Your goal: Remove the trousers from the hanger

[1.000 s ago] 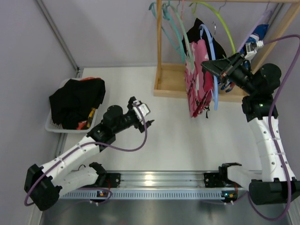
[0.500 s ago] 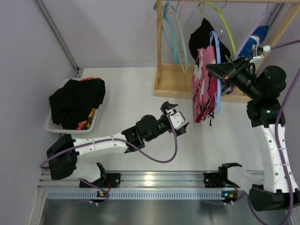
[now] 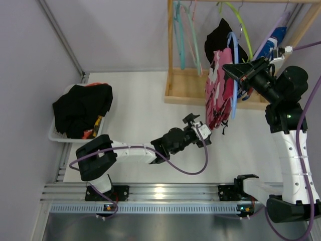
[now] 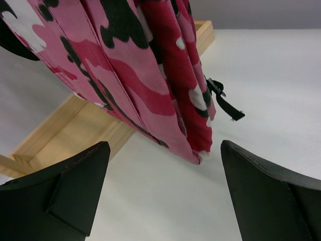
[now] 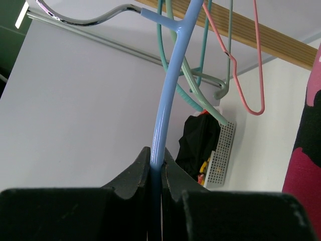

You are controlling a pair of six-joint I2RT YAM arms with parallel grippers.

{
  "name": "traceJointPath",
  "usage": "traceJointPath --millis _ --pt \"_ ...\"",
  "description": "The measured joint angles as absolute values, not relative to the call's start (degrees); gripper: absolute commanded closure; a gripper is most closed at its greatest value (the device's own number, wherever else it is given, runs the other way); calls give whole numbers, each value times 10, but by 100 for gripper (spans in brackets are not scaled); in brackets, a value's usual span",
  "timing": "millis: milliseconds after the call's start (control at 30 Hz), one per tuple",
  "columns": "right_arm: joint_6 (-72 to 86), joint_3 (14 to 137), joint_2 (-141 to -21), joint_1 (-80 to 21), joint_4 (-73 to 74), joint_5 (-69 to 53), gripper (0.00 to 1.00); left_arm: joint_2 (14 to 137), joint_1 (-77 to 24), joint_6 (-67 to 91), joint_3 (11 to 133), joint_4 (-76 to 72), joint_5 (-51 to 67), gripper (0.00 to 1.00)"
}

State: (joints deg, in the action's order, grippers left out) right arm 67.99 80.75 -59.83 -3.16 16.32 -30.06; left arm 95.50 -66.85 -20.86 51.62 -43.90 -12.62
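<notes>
Pink-red camouflage trousers (image 3: 218, 95) hang from a light blue hanger (image 3: 233, 75) at the wooden rack. My right gripper (image 3: 228, 69) is shut on the hanger's blue arm (image 5: 170, 85), which runs up between its jaws (image 5: 156, 163). My left gripper (image 3: 199, 128) is open, low over the table just below the trousers' lower hem. In the left wrist view the camouflage cloth (image 4: 150, 75) hangs above the wide gap of the gripper (image 4: 165, 173), not touching either finger. Black trousers (image 3: 218, 36) hang behind the pink ones. A blue-and-white garment (image 3: 277, 36) hangs at the far right.
The rack's wooden base (image 3: 184, 91) lies under the trousers. Empty teal hangers (image 3: 180, 35) and a green one (image 3: 239, 22) hang on its rail. A white basket (image 3: 56, 134) of dark clothes (image 3: 83, 108) stands at the table's left.
My left arm has swung right across the table, gripper open, from beside the basket to under the trousers' hem. The right gripper with the hanger has barely moved.
</notes>
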Motion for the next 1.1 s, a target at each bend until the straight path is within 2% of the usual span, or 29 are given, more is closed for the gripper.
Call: traceJointPath --millis 333,767,1100 --pt "682 808 -599 -32 163 -289 100 1047 -668 -221 590 -489 -167 1" --pt "682 811 -603 -32 163 -281 100 1060 -666 -229 567 -504 -197 1" --pt "683 813 -607 -32 163 -275 100 1097 -617 -225 639 -498 -216 1"
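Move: Some 6 cm ahead of the left hand, 5 cm to its right and slightly above it hang the lower legs of the pink trousers. The blue hanger that carries them is about 25 cm higher, roughly 8 cm ahead and 7 cm right of this hand; the black garment hangs some 15 cm ahead, 3 cm right and 20 cm up. From the right hand, shut on the hanger, those legs lie about 24 cm below, 1 cm ahead and level sideways. Reaching forward to the lower trouser legs, the left hand goes about 8.5 cm in two stages: first a few centimetres forward and right, then, after a short halt and a dip of some 2 cm, on forward and back up, the wrist turning about 15 degrees counter-clockwise. Its fingers stay wide open and bring the cloth between them, the finger on its right passing behind a fold. The right hand keeps its grip on the blue hanger. ##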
